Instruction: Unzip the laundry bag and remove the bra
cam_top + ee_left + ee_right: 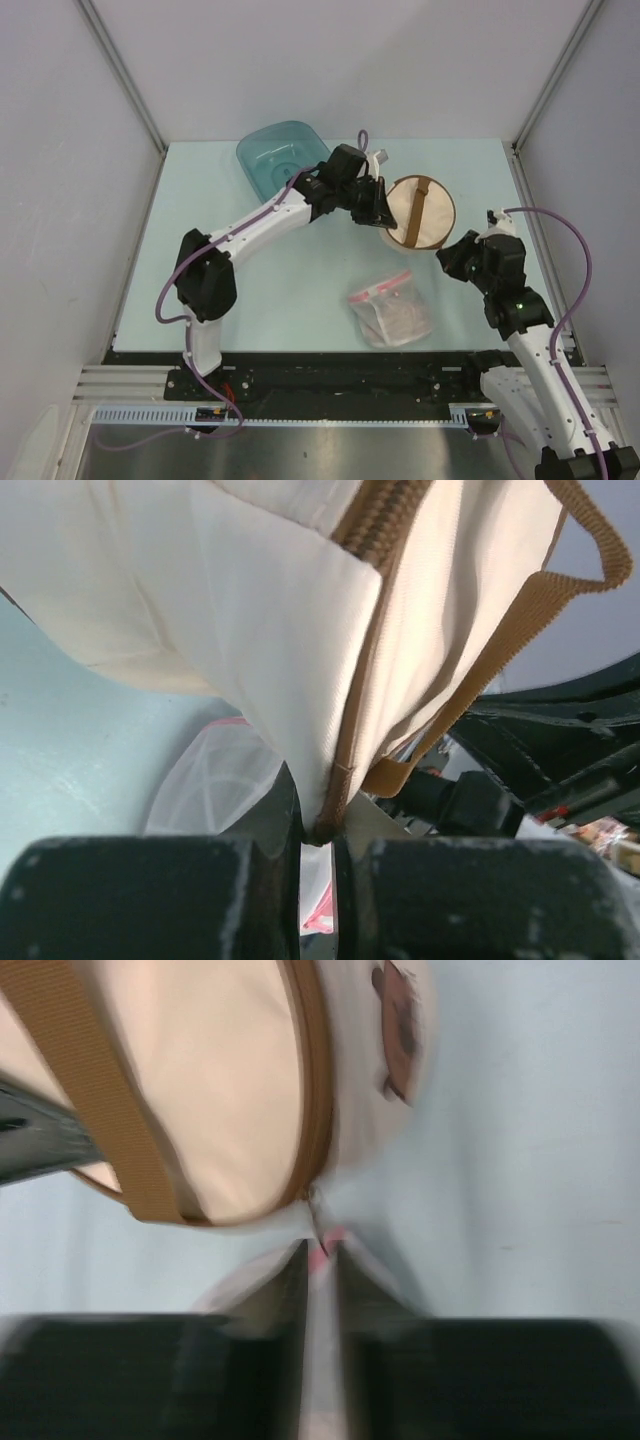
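The laundry bag [420, 212] is a round beige case with a brown strap, zipped closed and held up above the table. It fills the left wrist view [250, 630], and its domed face shows in the right wrist view [200, 1080]. My left gripper [383, 222] is at its left rim, shut on the brown zip seam [322, 832]. My right gripper [452, 256] is at the bag's near right edge. Its jaws are shut [320, 1252] with the thin metal zip pull [318, 1222] running down between the tips. The bra is hidden.
A teal tub [280, 155] stands behind the left arm's wrist. A clear plastic bag with a pink zip strip [390, 305] lies in front of the laundry bag, also seen below it [215, 780]. Grey walls enclose the table on three sides.
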You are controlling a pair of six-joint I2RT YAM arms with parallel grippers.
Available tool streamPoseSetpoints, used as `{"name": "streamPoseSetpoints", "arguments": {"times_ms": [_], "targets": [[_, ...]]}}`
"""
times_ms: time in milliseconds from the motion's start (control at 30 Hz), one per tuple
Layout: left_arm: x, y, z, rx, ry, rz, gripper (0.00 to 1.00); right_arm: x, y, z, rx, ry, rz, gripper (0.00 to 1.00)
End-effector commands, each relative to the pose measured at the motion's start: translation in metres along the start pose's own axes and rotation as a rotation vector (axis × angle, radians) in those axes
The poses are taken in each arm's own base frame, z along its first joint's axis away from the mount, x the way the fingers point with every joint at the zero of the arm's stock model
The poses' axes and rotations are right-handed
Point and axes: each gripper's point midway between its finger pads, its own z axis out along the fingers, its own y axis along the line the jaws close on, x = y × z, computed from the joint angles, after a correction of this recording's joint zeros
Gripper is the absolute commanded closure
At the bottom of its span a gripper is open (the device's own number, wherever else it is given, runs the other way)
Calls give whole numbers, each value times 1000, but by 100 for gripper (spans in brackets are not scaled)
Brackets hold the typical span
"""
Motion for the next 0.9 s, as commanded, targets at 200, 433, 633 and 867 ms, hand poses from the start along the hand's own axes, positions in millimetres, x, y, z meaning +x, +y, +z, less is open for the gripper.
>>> {"name": "streamPoseSetpoints", "arguments": {"times_ms": [200, 433, 633, 867], "targets": [[-40, 21, -24, -59, -77, 122, 100, -48, 8, -18, 34, -110, -21, 28], [-31, 9, -23, 25, -47, 139, 99, -72, 14, 2, -15, -102, -4, 12], [-20, -3, -25, 113, 17, 214, 100, -60, 13, 47, -222, 101, 89, 9], [-9, -10, -25, 182, 86, 257, 99, -65, 24, 65, -370, 137, 119, 9]]}}
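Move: The right fingers are shut on the zipper pull at the laundry bag's lower right rim. From that hand the bag's middle is about 8 cm ahead, 4 cm left and roughly level. The mesh bag lies on the table some 12 cm back, 8 cm left and 17 cm below. The left hand already holds the left rim; from it the zipper pull is about 6 cm back, 9 cm right and 1 cm lower. Right hand opens wide off the zipper pull, hops forward about 8 cm; left shifts bag forward-left, then partly back. ##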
